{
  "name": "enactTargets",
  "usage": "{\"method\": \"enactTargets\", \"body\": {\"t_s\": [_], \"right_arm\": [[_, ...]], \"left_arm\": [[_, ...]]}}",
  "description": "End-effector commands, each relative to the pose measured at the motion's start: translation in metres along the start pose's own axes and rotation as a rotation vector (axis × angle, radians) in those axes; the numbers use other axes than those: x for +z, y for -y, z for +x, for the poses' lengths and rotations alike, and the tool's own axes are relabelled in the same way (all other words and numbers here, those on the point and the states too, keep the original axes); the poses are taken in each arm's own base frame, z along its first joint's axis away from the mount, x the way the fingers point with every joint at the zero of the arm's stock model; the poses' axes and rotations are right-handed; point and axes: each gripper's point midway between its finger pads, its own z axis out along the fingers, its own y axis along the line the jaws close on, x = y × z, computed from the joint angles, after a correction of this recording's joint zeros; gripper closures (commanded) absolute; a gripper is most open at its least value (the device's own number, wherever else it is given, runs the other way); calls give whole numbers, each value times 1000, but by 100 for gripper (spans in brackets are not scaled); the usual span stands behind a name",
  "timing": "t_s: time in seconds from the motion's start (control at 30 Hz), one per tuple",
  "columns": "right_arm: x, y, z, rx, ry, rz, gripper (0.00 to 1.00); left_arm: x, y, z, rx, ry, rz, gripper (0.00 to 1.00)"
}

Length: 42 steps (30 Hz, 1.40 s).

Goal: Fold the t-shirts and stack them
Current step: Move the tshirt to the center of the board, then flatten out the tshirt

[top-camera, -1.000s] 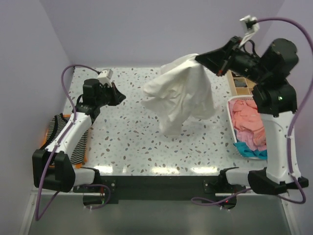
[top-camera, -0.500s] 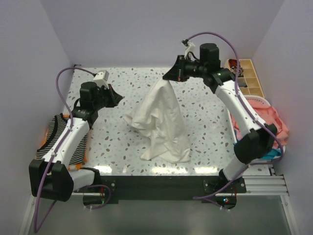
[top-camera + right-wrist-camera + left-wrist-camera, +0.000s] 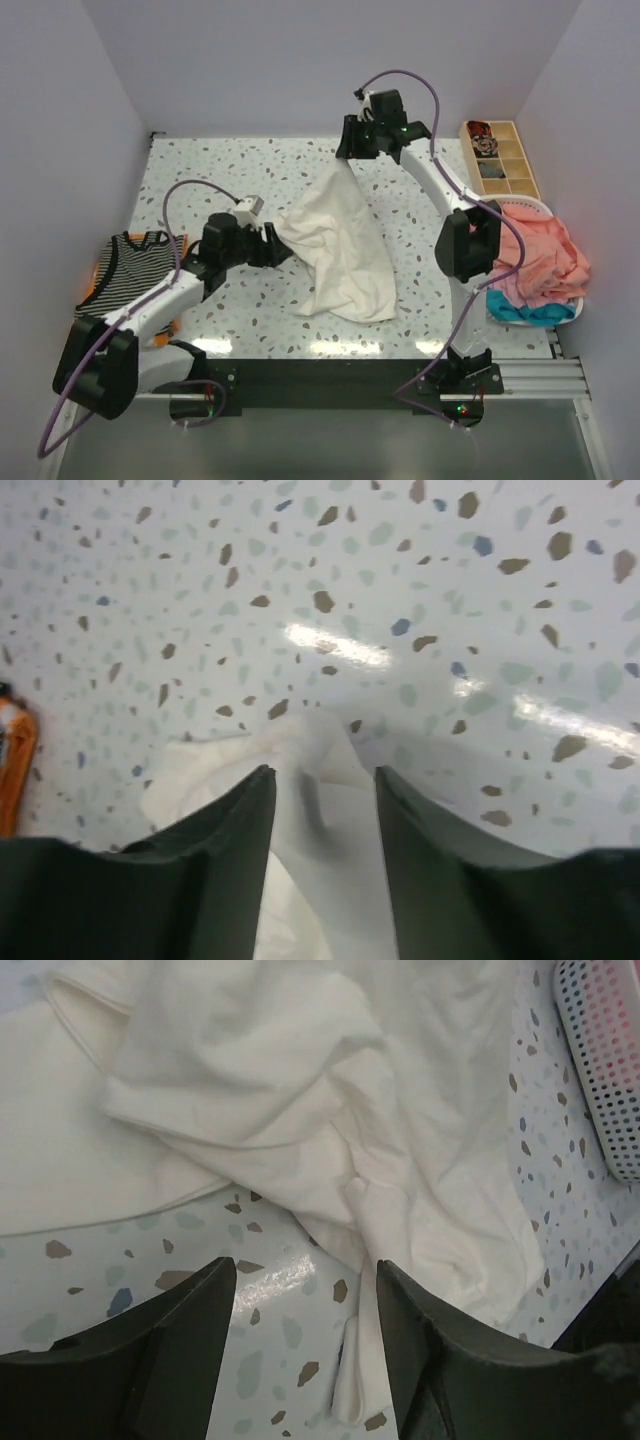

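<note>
A cream t-shirt [image 3: 340, 250] lies rumpled in the middle of the table, its top corner rising to my right gripper [image 3: 348, 160] at the back. In the right wrist view, the right gripper [image 3: 324, 772] has its fingers parted, and a blurred peak of the cream t-shirt [image 3: 310, 742] sits loosely between them. My left gripper [image 3: 283, 248] is low at the shirt's left edge. It is open [image 3: 300, 1290], straddling bare table and a narrow fold of the cream t-shirt [image 3: 300, 1090]. A black-and-white striped t-shirt [image 3: 125, 275] lies flat at the left over an orange one [image 3: 165, 325].
A white perforated basket [image 3: 530, 205] at the right edge holds a coral-pink t-shirt [image 3: 535, 255] and a blue one [image 3: 525, 312]. A compartmented wooden tray [image 3: 500, 160] stands at the back right. Walls close in the back and both sides.
The right arm swung the cream t-shirt left over the table, lowered it, and its jaws have parted. The left arm moved right to the shirt's edge and opened.
</note>
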Motion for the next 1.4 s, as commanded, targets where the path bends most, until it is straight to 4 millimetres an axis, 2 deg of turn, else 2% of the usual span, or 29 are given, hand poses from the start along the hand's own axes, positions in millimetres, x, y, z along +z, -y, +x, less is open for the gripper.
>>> {"method": "enactTargets", "body": {"t_s": [0.0, 0.03, 0.1, 0.13, 0.17, 0.2, 0.23, 0.27, 0.3, 0.33, 0.4, 0.43, 0.5, 0.53, 0.57, 0.6, 0.63, 0.7, 0.73, 0.8, 0.83, 0.87, 1.0, 1.1, 1.17, 1.2, 1.27, 1.37], "right_arm": [[-26, 42, -21, -44, 88, 245, 40], [-42, 49, -8, -42, 77, 290, 34], [-62, 54, 0, -30, 101, 329, 29], [-64, 66, 32, -23, 40, 365, 25], [-93, 59, 28, -18, 86, 368, 22], [-101, 56, 40, -8, 73, 348, 21], [-99, 59, 79, 1, -6, 337, 21], [-116, 43, 87, 3, -2, 286, 21], [-119, 41, 104, 10, -32, 283, 21], [-119, 39, 141, -1, -107, 283, 21], [-134, 31, 166, -10, -139, 277, 22], [-135, 28, 197, -31, -202, 276, 22], [-146, 20, 216, -53, -214, 255, 22], [-146, 18, 240, -70, -264, 233, 22], [-147, 16, 247, -78, -266, 218, 22], [-148, 15, 264, -83, -303, 202, 22], [-148, 10, 274, -105, -325, 190, 23], [-148, 12, 294, -128, -373, 201, 22], [-147, 6, 300, -151, -379, 184, 22], [-144, 6, 309, -163, -388, 190, 22], [-140, 0, 313, -182, -393, 169, 22], [-139, -3, 316, -194, -401, 163, 22], [-135, -32, 324, -262, -420, 116, 22], [-132, -55, 342, -354, -458, 97, 21], [-125, -54, 351, -408, -476, 134, 20], [-124, -61, 352, -439, -467, 133, 20], [-119, -58, 357, -485, -470, 179, 20], [-115, -51, 353, -553, -442, 262, 20]], "left_arm": [[35, 4, 3, 2, 31, -6, 37], [39, 3, 0, 4, 41, -15, 37], [49, -8, 4, -9, 42, -64, 34], [53, -10, 0, -11, 57, -73, 33], [55, -14, -3, -12, 71, -93, 32], [61, -19, 1, -17, 57, -108, 32], [65, -19, -5, -15, 69, -110, 32], [69, -21, -5, -12, 68, -118, 32], [77, -27, 1, -13, 46, -130, 32], [82, -25, -6, -6, 54, -127, 33], [94, -33, 0, -2, 25, -145, 35], [100, -30, -10, 4, 39, -138, 36], [112, -32, -6, 7, 12, -135, 38], [117, -29, -16, 13, 28, -125, 39], [122, -32, -13, 18, 18, -130, 39], [125, -33, -15, 21, 19, -134, 39], [128, -30, -23, 25, 33, -131, 41], [133, -32, -25, 38, 29, -139, 45], [136, -31, -30, 43, 30, -139, 56], [139, -32, -31, 52, 29, -144, 67], [139, -32, -34, 54, 33, -146, 75], [139, -32, -34, 56, 30, -145, 78], [136, -30, -34, 62, 26, -140, 83], [134, -30, -33, 62, 27, -142, 85], [132, -30, -32, 63, 24, -143, 86], [132, -31, -31, 63, 21, -144, 87], [131, -30, -32, 67, 22, -147, 90], [128, -32, -32, 77, 17, -156, 91]]}}
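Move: The white t-shirt's left edge is about 11 cm ahead of the left hand, 5 cm to its right and 9 cm below. The striped shirt lies some 38 cm to that hand's left, 4 cm back and 10 cm down. The t-shirt's near-left corner is roughly 33 cm back from the right hand, 5 cm left and 19 cm below; the cloth basket sits about 45 cm to the right hand's right and 18 cm back, 16 cm down. The left hand pinches the t-shirt's left edge: it drops about 9 cm with fingers open, slides forward some 11 cm and a little right, then closes and stays. The right hand opens wide, comes free of the shirt's far end and sweeps back about 36 cm, bowing right and returning, while sinking and rolling, to hover open by the near-left corner. ##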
